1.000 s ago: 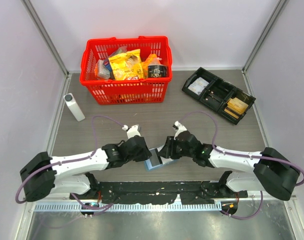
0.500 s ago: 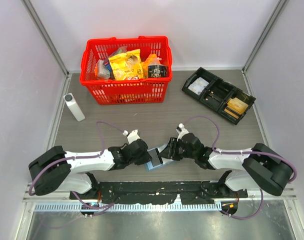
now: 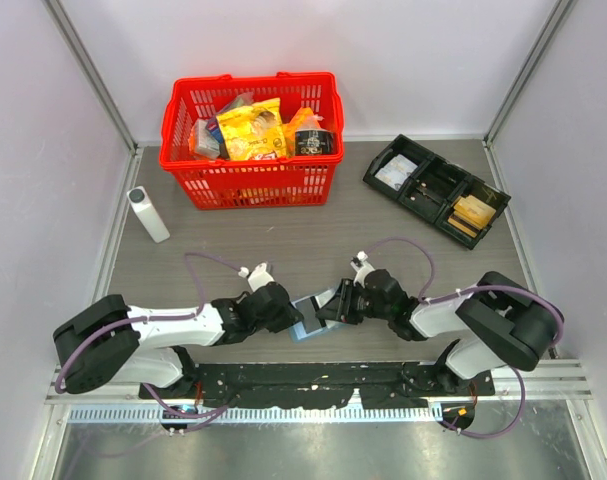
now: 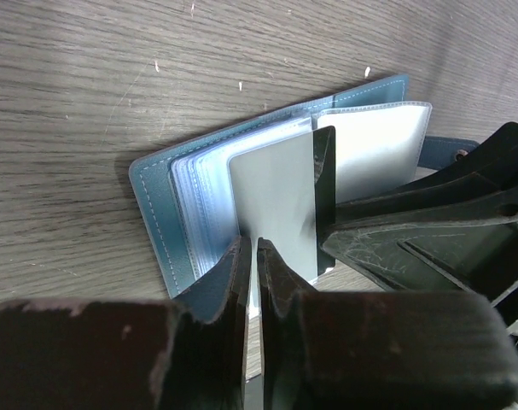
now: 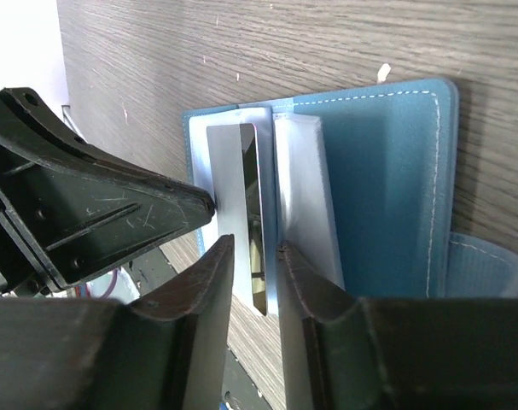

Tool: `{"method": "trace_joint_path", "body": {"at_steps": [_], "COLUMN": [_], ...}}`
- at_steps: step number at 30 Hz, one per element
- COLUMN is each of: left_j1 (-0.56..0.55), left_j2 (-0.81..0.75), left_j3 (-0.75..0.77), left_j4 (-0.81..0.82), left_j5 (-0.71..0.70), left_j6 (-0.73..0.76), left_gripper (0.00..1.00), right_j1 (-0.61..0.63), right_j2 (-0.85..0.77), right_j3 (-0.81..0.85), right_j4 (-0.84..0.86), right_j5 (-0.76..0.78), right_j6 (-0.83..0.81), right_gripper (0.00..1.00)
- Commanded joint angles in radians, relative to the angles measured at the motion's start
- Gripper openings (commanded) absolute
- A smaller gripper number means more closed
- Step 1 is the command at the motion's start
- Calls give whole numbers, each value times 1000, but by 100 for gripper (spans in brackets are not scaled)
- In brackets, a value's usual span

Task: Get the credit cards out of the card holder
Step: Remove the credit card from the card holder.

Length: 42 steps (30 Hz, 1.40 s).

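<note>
The card holder (image 3: 306,322), a small blue wallet, lies open on the table near the front edge, between my two grippers. In the left wrist view its blue cover (image 4: 160,222) and clear sleeve pages fan out. My left gripper (image 3: 290,319) (image 4: 252,249) is shut on the lower edge of a pale upright page (image 4: 274,196). My right gripper (image 3: 329,308) (image 5: 257,252) is closed narrowly on a sleeve with a tan-gold, dark-faced credit card (image 5: 253,231) edge-on between its fingers. The blue inner cover (image 5: 387,196) lies flat to the right.
A red basket (image 3: 251,185) full of packets stands at the back. A black compartment tray (image 3: 415,205) with tan cards sits at the back right. A white upright cylinder (image 3: 148,213) stands at the left. A black rail (image 3: 313,385) runs along the front edge.
Both arms have drawn in and lowered toward the wallet; the right elbow moved left and the left elbow right. Both grippers stay at the wallet, which has barely shifted.
</note>
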Motion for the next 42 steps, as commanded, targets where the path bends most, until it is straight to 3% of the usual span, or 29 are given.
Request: {"method": "trace_joint_path", "body": {"at_steps": [1,9,22,32,37,42], "left_j1": [3,1,4,6,18,58], "left_j2": [-3,0,17,-24,-75,-151], "left_j3": [-30,-45,-39,-7,58,136], "left_j4": [-41,-40,-41,-77,-158,-234], "left_j5": [-1,-6,-1,-6,-8,46], "left_j6": [-10,-24,-21,19,76,129], "left_gripper": [11,9,6,8,18,51], "right_j1": [-2,-66,-138,-157,-157,-154], "right_j2": [53,49,-102,-454,-568,-632], "right_j3": [-16,-65,-65,45,118,232], "right_j4": [137,228,41,-494,-655,-849], "right_j5": [-40,-86,-103,56,90,171], "right_j6": [29,53,-25,-187,-256,-364], "right_gripper": [29,1,1,1,1,1]}}
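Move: The black card sits in the grey pocket of the open card holder, its edge already showing at the mouth. Its middle is about 3 cm left and 1 cm ahead of my right hand, barely lower, and about 2 cm right and 1 cm ahead of my left. From my right hand, the white page lies some 2 cm right and 1 cm ahead, and the snap strap roughly 7 cm right and 2 cm ahead, both about a centimetre lower. I shut my right fingers on the card's bared edge while my left fingertips keep resting on the pocket, staying put. With that pinch I draw the card to the right out of the mouth, slowly and almost level at first, then faster and climbing, ending about 6 cm right, 7–8 cm up and 3 cm forward, fingertips tilting up. At the end my left fingers open and lift about 1 cm off the pocket. ##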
